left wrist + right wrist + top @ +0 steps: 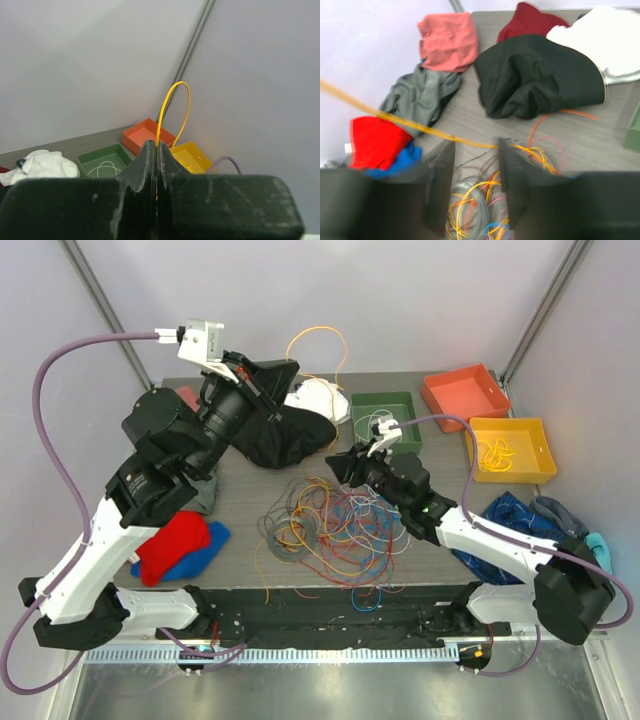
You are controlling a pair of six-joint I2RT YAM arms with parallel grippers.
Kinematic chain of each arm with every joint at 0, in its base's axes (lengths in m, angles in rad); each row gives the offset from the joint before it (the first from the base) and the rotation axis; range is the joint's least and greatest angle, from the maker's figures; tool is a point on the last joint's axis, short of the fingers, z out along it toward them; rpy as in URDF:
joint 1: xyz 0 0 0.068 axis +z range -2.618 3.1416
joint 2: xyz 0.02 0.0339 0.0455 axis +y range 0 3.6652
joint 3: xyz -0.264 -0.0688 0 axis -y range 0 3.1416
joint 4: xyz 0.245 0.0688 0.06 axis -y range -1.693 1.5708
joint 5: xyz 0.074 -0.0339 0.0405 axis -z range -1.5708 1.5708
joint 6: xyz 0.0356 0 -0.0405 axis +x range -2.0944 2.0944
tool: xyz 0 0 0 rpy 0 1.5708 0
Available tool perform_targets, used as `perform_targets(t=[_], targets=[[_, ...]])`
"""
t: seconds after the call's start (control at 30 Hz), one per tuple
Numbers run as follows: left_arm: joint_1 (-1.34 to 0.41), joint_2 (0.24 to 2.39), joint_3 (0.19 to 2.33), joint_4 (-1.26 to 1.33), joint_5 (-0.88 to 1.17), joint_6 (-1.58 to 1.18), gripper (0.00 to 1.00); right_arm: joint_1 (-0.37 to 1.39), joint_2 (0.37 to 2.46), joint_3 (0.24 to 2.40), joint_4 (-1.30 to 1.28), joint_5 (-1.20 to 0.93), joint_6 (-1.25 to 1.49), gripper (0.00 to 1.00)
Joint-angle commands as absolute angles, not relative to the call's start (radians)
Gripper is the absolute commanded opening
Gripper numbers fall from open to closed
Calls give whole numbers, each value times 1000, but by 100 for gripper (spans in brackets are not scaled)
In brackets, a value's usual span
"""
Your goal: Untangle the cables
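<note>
The cables (330, 525) lie in a tangled heap of yellow, orange, red, blue and grey loops at the table's middle front. My left gripper (290, 365) is raised high at the back, shut on a yellow cable (172, 107) that arches up out of its fingertips (150, 150). My right gripper (474, 147) hovers high above the heap's back edge with its jaws apart. A taut yellow cable (395, 120) runs across in front of its fingertips. Nothing is pinched between them. The heap (475, 205) shows below the fingers.
At the back right stand a green tray (360, 405) holding a white cable, an orange tray (465, 390) and a yellow tray (535, 440) holding yellow cables. Clothes lie around: black (285, 435), white (318, 398), red on blue (175, 545), blue (515, 515).
</note>
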State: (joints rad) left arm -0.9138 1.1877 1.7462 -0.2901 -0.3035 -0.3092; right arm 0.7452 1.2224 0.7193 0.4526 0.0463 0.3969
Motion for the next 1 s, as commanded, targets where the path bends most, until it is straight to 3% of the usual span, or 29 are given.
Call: perform_targets(t=[0.0, 0.03, 0.13, 0.6, 0.63, 0.7, 0.73, 0.8, 0.87, 0.97], targets=[[-910, 1143, 1732, -281, -310, -314, 0, 752, 1252, 787, 580, 147, 405, 21], [-910, 1132, 1726, -285, -317, -313, 0, 752, 1243, 791, 572, 162, 400, 10], [-910, 1088, 1674, -290, -359, -314, 0, 752, 1186, 833, 501, 221, 368, 1], [-910, 874, 1414, -278, -480, -354, 0, 753, 988, 1195, 119, 318, 161, 1], [-910, 865, 1408, -281, -482, -360, 0, 752, 1000, 1216, 76, 302, 160, 4], [-910, 862, 1410, -281, -479, -362, 0, 752, 1020, 1244, -30, 275, 181, 23], [-910, 865, 1417, -282, -474, -361, 0, 753, 1008, 1227, -31, 264, 190, 19], [-910, 868, 1436, -287, -463, -359, 0, 752, 958, 1090, 79, 300, 233, 1], [-908, 877, 1446, -305, -462, -359, 0, 753, 885, 1002, 136, 342, 236, 1], [-908, 879, 1430, -319, -459, -374, 0, 753, 884, 1064, 95, 351, 204, 1]])
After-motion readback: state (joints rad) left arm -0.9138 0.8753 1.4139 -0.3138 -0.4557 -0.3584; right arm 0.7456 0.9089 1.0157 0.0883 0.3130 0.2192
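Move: The right hand's half-open fingers are already around the orange cable, which crosses about 1 cm ahead and 1 cm to the left, at finger height. From there the tangled pile lies some 6 cm back, 1 cm right and 22 below, the black cloth about 15 ahead and 10 left, the green bin 17 ahead and 11 right. From the left hand, holding that cable high, this stretch lies roughly 7 cm ahead, 6 right and 31 below. Right closes at the orange cable, rises about 25 cm rightward, then dips; left hand, still gripping, draws left. ##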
